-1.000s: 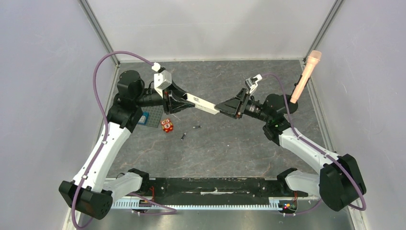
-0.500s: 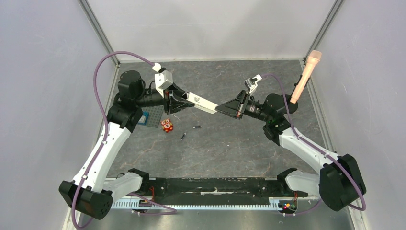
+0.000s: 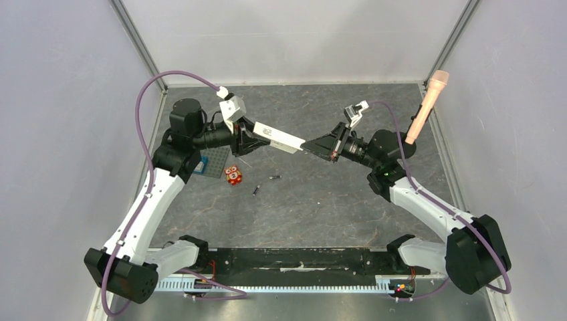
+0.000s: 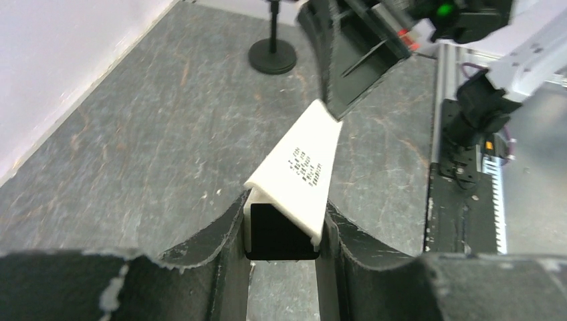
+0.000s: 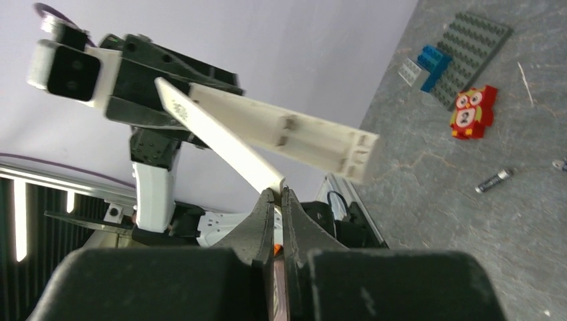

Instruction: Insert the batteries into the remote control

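Note:
The white remote control [image 3: 277, 138] hangs in the air between both arms. My left gripper [image 3: 251, 137] is shut on one end of it; in the left wrist view the jaws [image 4: 284, 227] clamp its sides. My right gripper [image 3: 306, 145] is shut on the tip of the remote's thin white back cover [image 5: 220, 144]. The cover is splayed away from the remote body [image 5: 307, 137], whose ribbed compartment shows. Two small dark batteries [image 3: 273, 178] [image 3: 256, 190] lie on the table below; one of them also shows in the right wrist view [image 5: 495, 180].
A red-orange owl toy [image 3: 233, 174] and a grey studded plate [image 3: 215, 162] with a blue brick [image 5: 434, 63] lie at the left, under my left arm. A pink microphone [image 3: 428, 107] on a black base [image 4: 273, 55] stands at the far right corner.
Both grippers and the remote have shifted a little toward the far side and up. The left wrist has swung slightly right. The batteries have not moved.

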Controlling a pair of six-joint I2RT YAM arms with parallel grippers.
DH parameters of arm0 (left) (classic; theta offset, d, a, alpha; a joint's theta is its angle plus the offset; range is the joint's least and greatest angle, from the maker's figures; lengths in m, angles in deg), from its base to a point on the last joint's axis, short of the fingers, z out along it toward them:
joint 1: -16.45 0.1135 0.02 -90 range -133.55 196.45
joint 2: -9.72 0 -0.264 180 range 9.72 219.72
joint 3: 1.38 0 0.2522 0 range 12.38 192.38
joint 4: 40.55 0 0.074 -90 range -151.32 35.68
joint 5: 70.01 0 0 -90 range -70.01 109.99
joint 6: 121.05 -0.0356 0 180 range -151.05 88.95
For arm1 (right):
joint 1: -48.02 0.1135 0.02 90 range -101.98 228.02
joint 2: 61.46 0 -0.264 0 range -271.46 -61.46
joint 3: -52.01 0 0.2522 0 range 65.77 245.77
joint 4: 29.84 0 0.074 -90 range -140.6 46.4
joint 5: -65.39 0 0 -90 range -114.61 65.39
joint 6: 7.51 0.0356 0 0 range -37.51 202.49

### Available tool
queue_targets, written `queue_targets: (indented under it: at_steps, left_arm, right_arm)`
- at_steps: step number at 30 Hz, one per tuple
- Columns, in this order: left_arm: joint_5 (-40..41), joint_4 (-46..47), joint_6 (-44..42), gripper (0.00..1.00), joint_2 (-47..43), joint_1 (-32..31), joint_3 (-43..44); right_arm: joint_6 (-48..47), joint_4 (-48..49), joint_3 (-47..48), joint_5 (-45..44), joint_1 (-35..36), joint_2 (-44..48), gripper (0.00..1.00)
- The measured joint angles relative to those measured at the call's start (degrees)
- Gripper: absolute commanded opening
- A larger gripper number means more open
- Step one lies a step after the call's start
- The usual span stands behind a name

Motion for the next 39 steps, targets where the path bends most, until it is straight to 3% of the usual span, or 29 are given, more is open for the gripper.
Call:
queue_targets:
  at_steps: [8, 12, 18, 30, 34, 39]
  left_arm:
    - [13.5, -0.9, 0.2, 0.02, 0.3, 0.0, -3.3]
    - [19.8, -1.0, 0.4, 0.02, -1.3, 0.0, -6.4]
    - [25.2, -1.2, 1.6, 0.02, -2.5, 0.0, -8.6]
    - [24.5, -0.1, 6.3, 0.02, -2.8, 0.0, -10.0]
    - [24.1, 0.7, 6.7, 0.02, -2.8, 0.0, -10.3]
    - [24.1, 1.8, 6.8, 0.02, -2.8, 0.0, -10.6]
  right_arm:
    - [3.8, 11.4, -5.2, -7.8, -0.5, 0.0, 0.0]
    - [3.7, 12.3, -7.3, -12.3, -0.7, 0.1, 0.0]
    - [-2.5, 3.4, -7.6, -19.3, -0.7, 2.4, 0.0]
    - [-10.8, -16.7, -15.5, -34.4, -0.7, 1.0, 0.01]
    - [-11.2, -21.0, -15.5, -38.6, -0.7, -1.2, 0.16]
    - [-11.6, -26.7, -15.5, -43.3, -0.7, -2.1, 0.56]
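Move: The battery cover, already pinched by its end in the right hand, is bound for a bare table spot about 8 cm ahead of that hand, 6 cm right and 26 cm down. From the same hand, the remote control body lies some 12 cm left and 2 cm ahead, near its height; the closer battery 4 cm ahead, 12 cm left on the table. From the left hand, the spot is some 4 cm ahead, 23 cm right, 30 cm down. The cover is drawn clear of the remote by the right hand, forward and right first by about 5 cm, then mainly down, some 25 cm in all and still to the right, the fingers swinging clockwise and tipping down to lay it on the table before they open. The left hand keeps its grip on the remote, carrying it down, forward and left while turning it counter-clockwise. ##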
